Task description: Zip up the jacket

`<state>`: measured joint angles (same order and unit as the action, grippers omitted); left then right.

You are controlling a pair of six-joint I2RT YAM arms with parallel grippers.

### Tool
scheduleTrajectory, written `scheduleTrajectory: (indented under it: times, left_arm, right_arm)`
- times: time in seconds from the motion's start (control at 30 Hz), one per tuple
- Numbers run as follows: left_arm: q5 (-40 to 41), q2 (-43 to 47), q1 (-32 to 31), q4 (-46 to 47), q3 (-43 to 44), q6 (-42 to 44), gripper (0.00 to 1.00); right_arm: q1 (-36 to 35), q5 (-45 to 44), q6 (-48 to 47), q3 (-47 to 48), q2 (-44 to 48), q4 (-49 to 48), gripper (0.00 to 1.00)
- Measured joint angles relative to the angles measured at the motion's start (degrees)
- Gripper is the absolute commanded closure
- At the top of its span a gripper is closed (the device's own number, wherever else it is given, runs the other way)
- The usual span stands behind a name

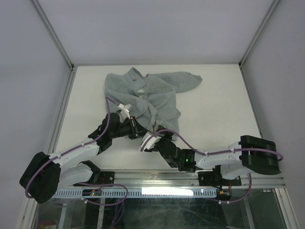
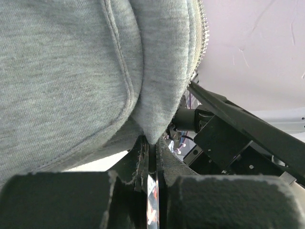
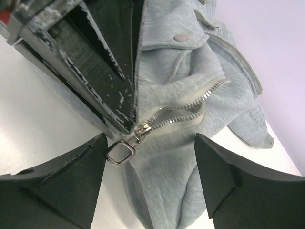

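The pale grey-green jacket [image 1: 145, 90] lies rumpled on the white table, its zipper partly open. My left gripper [image 1: 137, 130] is shut on the jacket's bottom edge [image 2: 151, 136], right beside the zipper slider [image 3: 143, 128]. The square metal zipper pull [image 3: 120, 152] hangs free from the slider. My right gripper [image 3: 150, 160] is open around this spot. Its left finger [image 3: 71, 176] almost touches the pull and its right finger [image 3: 233, 176] stands apart over the fabric [image 3: 167, 191]. The left gripper's black fingers [image 3: 109, 71] show just above the slider.
White walls with metal corner rails [image 1: 62, 95] close in the table on three sides. The right arm's body [image 2: 238, 143] sits close to the left gripper. A snap button [image 3: 180, 36] and open zipper teeth [image 3: 190, 107] show higher on the jacket.
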<state>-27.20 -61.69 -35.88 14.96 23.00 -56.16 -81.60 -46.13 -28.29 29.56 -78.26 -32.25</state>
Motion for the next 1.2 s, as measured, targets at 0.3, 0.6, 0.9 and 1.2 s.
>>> scheduleTrajectory:
  times: [0.3,0.6,0.9,1.2]
  left_arm:
    - [0.2,0.0,0.0,-1.7,0.2,0.3,1.0]
    - [0.3,0.3,0.0,-3.2,0.3,1.1,1.0]
    - [0.3,0.5,0.0,-3.7,0.3,1.6,1.0]
    - [0.6,1.1,0.0,-3.7,0.3,1.7,1.0]
  right_arm:
    - [0.0,-1.4,0.3,1.2,6.2,11.0,0.41]
    - [0.0,6.7,8.0,3.2,7.7,18.2,0.58]
    - [1.9,10.2,11.1,4.6,8.4,23.1,0.77]
    - [4.7,12.7,13.4,4.6,10.8,24.4,0.84]
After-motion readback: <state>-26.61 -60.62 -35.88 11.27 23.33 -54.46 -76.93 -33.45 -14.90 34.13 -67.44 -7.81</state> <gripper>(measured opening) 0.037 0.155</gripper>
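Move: Between the right gripper's spread fingers, near its left finger, hangs the zip's pull ring, level fore and aft with the hand point, about 2 cm left and 1 cm below. The slider is roughly 1 cm ahead and 2 cm left, with the open teeth about 4 cm ahead and 2 cm left; the left gripper's tips are some 1 cm ahead and 4 cm left. From the left hand, the ring lies about 2 cm right and 1 cm back. Swinging about 2 cm right and a little up with the fingers still spread, the right hand then draws back and left some 2 cm while sinking, and eases right and forward again at the end. Its fingers tip down some 15 degrees and close most of the way around the pull ring, leaving a narrow gap. The left gripper keeps its pinch on the jacket beside the slider. ##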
